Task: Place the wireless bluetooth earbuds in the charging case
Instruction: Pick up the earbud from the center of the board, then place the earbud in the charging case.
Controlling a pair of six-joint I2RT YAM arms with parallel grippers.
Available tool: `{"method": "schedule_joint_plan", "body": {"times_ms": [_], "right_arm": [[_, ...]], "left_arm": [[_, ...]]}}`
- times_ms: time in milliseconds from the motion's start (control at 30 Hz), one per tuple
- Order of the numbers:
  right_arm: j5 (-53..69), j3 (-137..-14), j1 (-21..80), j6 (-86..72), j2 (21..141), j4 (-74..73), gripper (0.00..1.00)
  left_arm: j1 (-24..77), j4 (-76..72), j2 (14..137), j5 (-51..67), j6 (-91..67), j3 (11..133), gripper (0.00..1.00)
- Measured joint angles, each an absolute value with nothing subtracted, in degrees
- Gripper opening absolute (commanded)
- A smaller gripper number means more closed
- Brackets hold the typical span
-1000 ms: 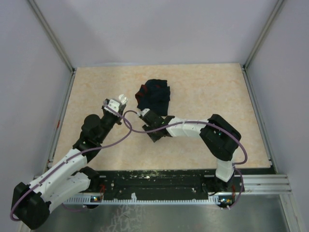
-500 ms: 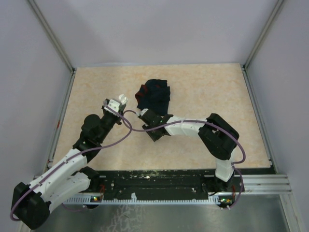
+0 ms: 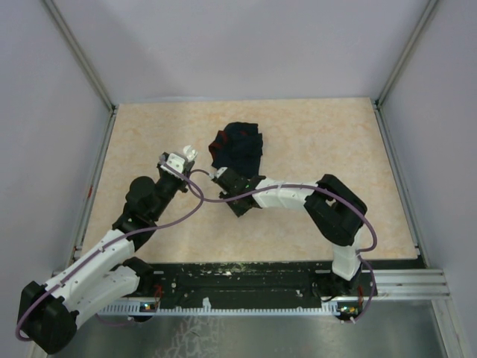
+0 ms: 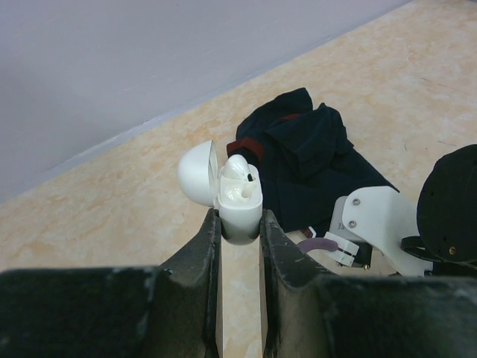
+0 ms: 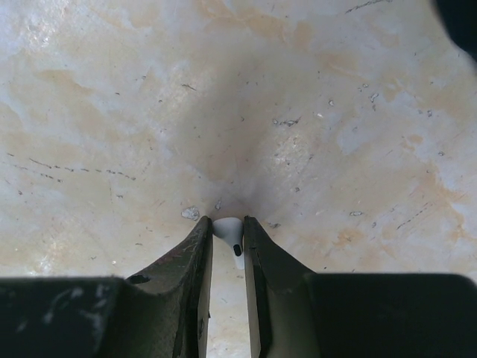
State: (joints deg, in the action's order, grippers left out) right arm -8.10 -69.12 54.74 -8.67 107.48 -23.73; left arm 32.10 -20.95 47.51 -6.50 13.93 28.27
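My left gripper [image 4: 240, 221] is shut on the white charging case [image 4: 240, 203], which stands upright with its lid [image 4: 197, 175] swung open to the left. One white earbud [image 4: 238, 167] sits in the case. From above, the case [image 3: 186, 154] shows at the left gripper [image 3: 180, 159], left of centre. My right gripper [image 5: 227, 224] is down at the table surface, shut on a second white earbud [image 5: 229, 230] whose stem points back between the fingers. In the top view the right gripper [image 3: 221, 177] lies just right of the left one.
A crumpled dark navy cloth with red trim [image 3: 237, 148] lies just beyond both grippers, also seen as a dark cloth [image 4: 313, 153] behind the case. The right arm's white wrist [image 4: 376, 220] is close on the right. The beige table [image 3: 313, 142] is walled on three sides.
The right gripper's jaws have closed onto the earbud on the table, and that arm has edged slightly left. The left arm and case have not moved.
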Motion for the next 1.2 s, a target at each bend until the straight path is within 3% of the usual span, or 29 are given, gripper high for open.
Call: {"method": "schedule_joint_plan", "body": {"times_ms": [300,700,1200], "right_arm": [[-8.8,-67.9,54.7,-8.5,104.1,-23.3,0.16],[-13.6,-64.5,54.7,-6.9,84.0,-13.9,0.16],[-10.7,-59.5,54.7,-3.4,73.1,3.9,0.15]], "left_arm": [[32.1,-21.0,47.5,-6.2,13.6,28.3,0.0],[32.1,-22.9,46.8,-4.2,12.3,27.9,0.0],[32.1,-31.7,46.0,10.0,10.5,23.8,0.0]]}}
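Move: Level with the table top, the right fingers are already shut on the white earbud. The open charging case, held in the left fingers, lies about 13 cm to the right hand's left, some 7 cm farther out and roughly 23 cm higher. The dark cloth lies on the table, its middle some 22 cm straight ahead of the right hand. From the left hand, the earbud is about 12 cm to the right, 5 cm back and 23 cm below. Lifting the pinched earbud off the table, the right hand rises almost straight up about 26 cm to near the case's height, its fingers swinging some 50 degrees from steeply down to nearly level, pointing forward-left. The left hand, keeping its hold on the case, starts slowly, then carries it right and back towards the earbud, turning clockwise. ##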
